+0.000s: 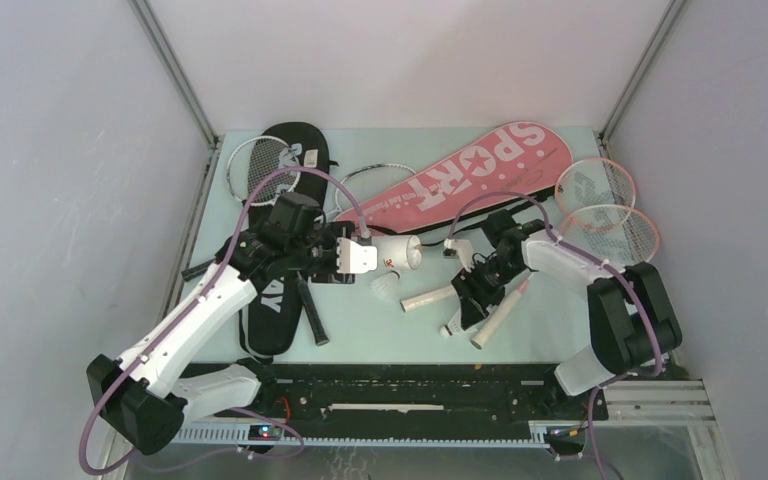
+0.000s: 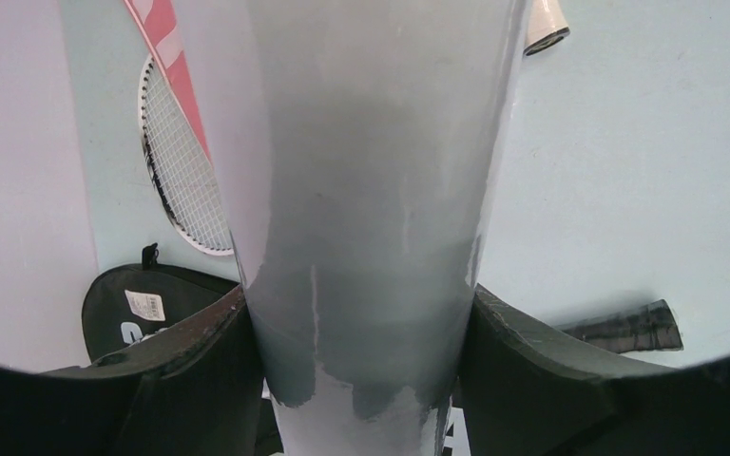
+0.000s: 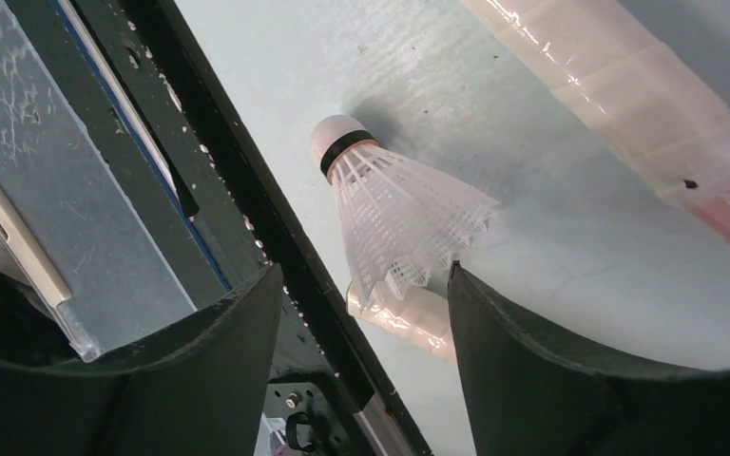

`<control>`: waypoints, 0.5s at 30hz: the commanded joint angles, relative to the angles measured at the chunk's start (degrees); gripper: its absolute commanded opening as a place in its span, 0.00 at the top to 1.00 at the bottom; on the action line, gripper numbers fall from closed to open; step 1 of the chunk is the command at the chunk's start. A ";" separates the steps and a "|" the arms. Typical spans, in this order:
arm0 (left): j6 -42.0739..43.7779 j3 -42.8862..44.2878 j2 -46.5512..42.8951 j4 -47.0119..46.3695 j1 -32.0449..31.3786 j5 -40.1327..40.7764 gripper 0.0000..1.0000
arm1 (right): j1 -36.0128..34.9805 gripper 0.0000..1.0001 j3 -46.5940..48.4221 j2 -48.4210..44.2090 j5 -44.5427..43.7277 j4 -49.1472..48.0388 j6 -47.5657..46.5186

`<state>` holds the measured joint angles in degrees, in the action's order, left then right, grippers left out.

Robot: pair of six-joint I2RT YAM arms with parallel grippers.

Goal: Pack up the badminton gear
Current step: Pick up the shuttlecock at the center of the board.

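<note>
My left gripper point(image 1: 360, 257) is shut on the long white tube point(image 2: 371, 190), held level over the middle of the table with its open mouth point(image 1: 405, 254) facing right. One white shuttlecock point(image 1: 388, 288) lies just below that mouth. My right gripper point(image 1: 472, 292) hangs open over the racket handles point(image 1: 430, 297). In the right wrist view another shuttlecock point(image 3: 394, 204) lies on its side just past the fingertips point(image 3: 271, 285), its skirt edge between them, ungripped. The pink SPORT cover point(image 1: 480, 165) lies at the back. The black cover point(image 1: 295, 150) lies at the back left.
White-framed rackets point(image 1: 260, 165) rest on and beside the black cover. Two pink rackets point(image 1: 605, 205) lie at the right, and their pale handles point(image 3: 627, 85) reach toward the front. A black-gripped handle point(image 1: 310, 310) lies by my left arm. The black rail point(image 3: 247, 190) edges the table front.
</note>
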<state>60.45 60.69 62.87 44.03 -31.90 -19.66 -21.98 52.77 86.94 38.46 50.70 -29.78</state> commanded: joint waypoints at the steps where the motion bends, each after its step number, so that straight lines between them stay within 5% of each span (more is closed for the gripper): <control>1: 0.57 -0.86 -1.91 -1.25 0.57 -0.54 0.39 | -1.08 0.30 -0.13 2.31 -1.07 -1.97 1.05; 6: 0.55 -1.45 -2.22 -1.56 0.79 -0.68 0.39 | -2.90 0.48 0.55 3.18 0.59 -1.41 0.62; 11: 0.46 -1.36 -2.38 -1.61 0.87 -0.75 0.39 | -3.95 0.85 1.35 3.45 0.57 -0.94 0.68; 15: 0.46 -1.36 -2.30 -1.57 0.96 -0.60 0.39 | -3.86 1.00 2.99 1.92 2.27 1.04 -0.01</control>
<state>60.42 60.69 62.11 44.07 -31.35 -19.68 -25.61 52.95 90.15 38.48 50.19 -29.17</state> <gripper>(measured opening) 0.678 0.047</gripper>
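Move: The shuttlecock to pick lies just beyond the right fingertips, about 4 cm to their left, 1 cm ahead and 3 cm lower, its cork pointing away. The near racket grip lies some 5 cm right of that hand and 1 cm ahead, 4 cm down; the far racket grip is about 11 cm left and 7 cm ahead, also 4 cm down. From the left hand, the shuttlecock is roughly 27 cm right, 10 cm back and 17 cm below. Close the right gripper from about three-quarters open to nearly shut, bringing its tips together at the rim of the shuttlecock's skirt to pinch it. First sink about 1 cm, then ease left and back some 1.5 cm at level height while the fingers close. Keep the left gripper's hold on the white tube, nearly still. ##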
